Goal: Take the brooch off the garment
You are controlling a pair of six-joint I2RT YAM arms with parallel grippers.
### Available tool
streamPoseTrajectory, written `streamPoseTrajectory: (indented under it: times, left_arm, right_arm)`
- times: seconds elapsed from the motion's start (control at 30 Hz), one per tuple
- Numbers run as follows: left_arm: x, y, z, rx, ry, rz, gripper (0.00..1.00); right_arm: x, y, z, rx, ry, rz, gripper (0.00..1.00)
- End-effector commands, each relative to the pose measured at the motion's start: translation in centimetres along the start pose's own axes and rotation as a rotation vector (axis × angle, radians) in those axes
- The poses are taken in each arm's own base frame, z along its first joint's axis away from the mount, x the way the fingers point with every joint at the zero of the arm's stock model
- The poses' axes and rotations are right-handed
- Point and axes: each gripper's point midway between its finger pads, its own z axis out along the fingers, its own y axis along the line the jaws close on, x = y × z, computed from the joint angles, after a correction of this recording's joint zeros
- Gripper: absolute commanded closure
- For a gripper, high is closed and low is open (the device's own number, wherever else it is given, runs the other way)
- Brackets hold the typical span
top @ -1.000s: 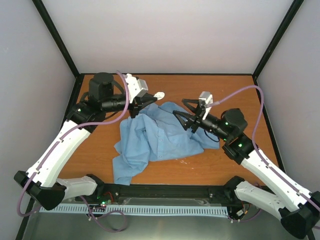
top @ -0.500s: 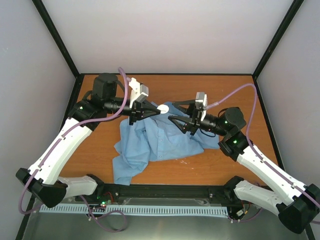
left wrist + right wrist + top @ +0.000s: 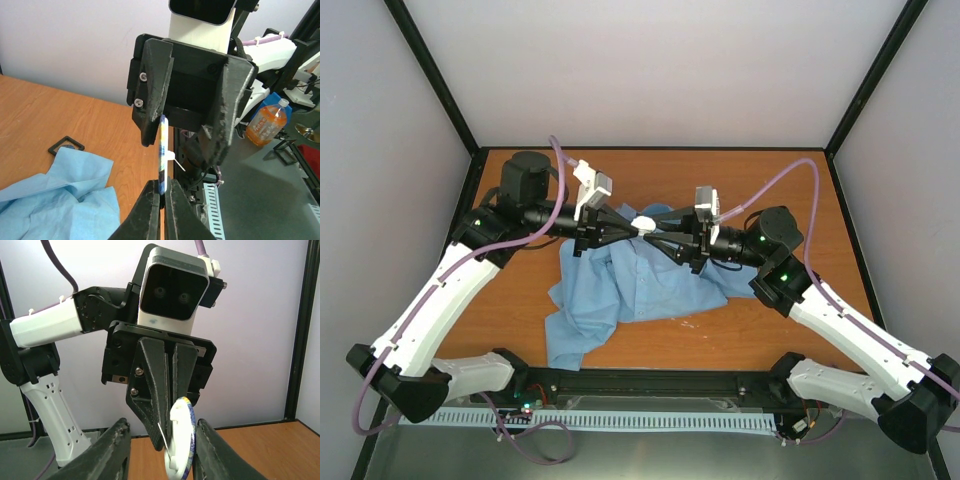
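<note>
The brooch (image 3: 643,222) is a small disc with a white back, a pin and a dark blue rim. It is held in the air above the light blue garment (image 3: 630,280), clear of the fabric. My left gripper (image 3: 634,227) is shut on the brooch's lower edge (image 3: 162,150). My right gripper (image 3: 657,233) faces it, open, one finger on each side of the brooch (image 3: 182,437). Its right finger (image 3: 210,450) is close to the blue face and its left finger (image 3: 112,450) stands well away. The garment (image 3: 55,195) lies crumpled on the table.
A small black square frame (image 3: 66,145) lies on the wooden table (image 3: 770,330) by the shirt's edge. An orange drink bottle (image 3: 265,120) stands off the table behind the arms. Black enclosure posts (image 3: 440,80) rise at the back corners.
The left arm carried the brooch a little toward the front. The right arm swung left to meet it, and its jaws have narrowed around the disc.
</note>
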Motion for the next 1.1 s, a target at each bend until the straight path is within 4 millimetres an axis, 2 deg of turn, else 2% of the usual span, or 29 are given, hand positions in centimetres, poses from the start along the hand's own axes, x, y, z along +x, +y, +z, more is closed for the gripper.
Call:
streamPoseTrajectory:
  times: [0.0, 0.13, 0.27, 0.47, 0.87, 1.07]
  left_arm:
    - [-2.2, -1.4, -0.6, 0.033, -0.042, 0.025, 0.99]
    - [-2.4, -1.2, -0.5, 0.036, -0.039, 0.022, 0.99]
    - [-2.5, -1.4, -0.6, 0.037, -0.043, 0.025, 0.99]
    - [-3.0, -1.4, -0.5, 0.042, -0.049, 0.028, 0.99]
    - [-3.0, -1.3, -0.5, 0.039, -0.049, 0.035, 0.99]
    - [-2.8, -1.3, -0.5, 0.032, -0.045, 0.040, 0.99]
  right_arm:
    - [-1.9, 1.0, 0.0, -0.032, -0.048, -0.037, 0.70]
    - [-2.3, 1.2, 0.1, -0.040, -0.051, -0.036, 0.75]
    - [-2.3, 1.2, -0.1, -0.032, -0.047, -0.045, 0.72]
    - [-2.3, 1.1, -0.1, -0.024, -0.043, -0.043, 0.74]
    - [-2.6, 0.0, 0.2, 0.027, -0.066, -0.034, 0.88]
    - [-2.3, -0.6, 0.5, 0.057, -0.064, -0.016, 0.91]
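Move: The brooch is already off the garment, held up in the air in the left fingertips, its middle about 3 cm to the right of the left hand and 1 cm above it. From the right hand it lies roughly 3 cm to the left and 1 cm ahead, between the half-open fingers. Far below, the middle of the garment lies about 5 cm ahead of the right hand and 3 cm to its left, some 38 cm down. A small black frame lies 12 cm ahead of that hand, 19 cm to its right and 40 cm down. Close the right fingers from about a third open until they pinch the brooch's free edge beside the left fingertips, one finger on the white pin side and the other on the face. Lift that hand barely 1 cm early on, and ease it slightly forward as the fingers finish closing. Raise the left hand about 1 cm as well, then hold it steady, keeping its grip on the brooch. ##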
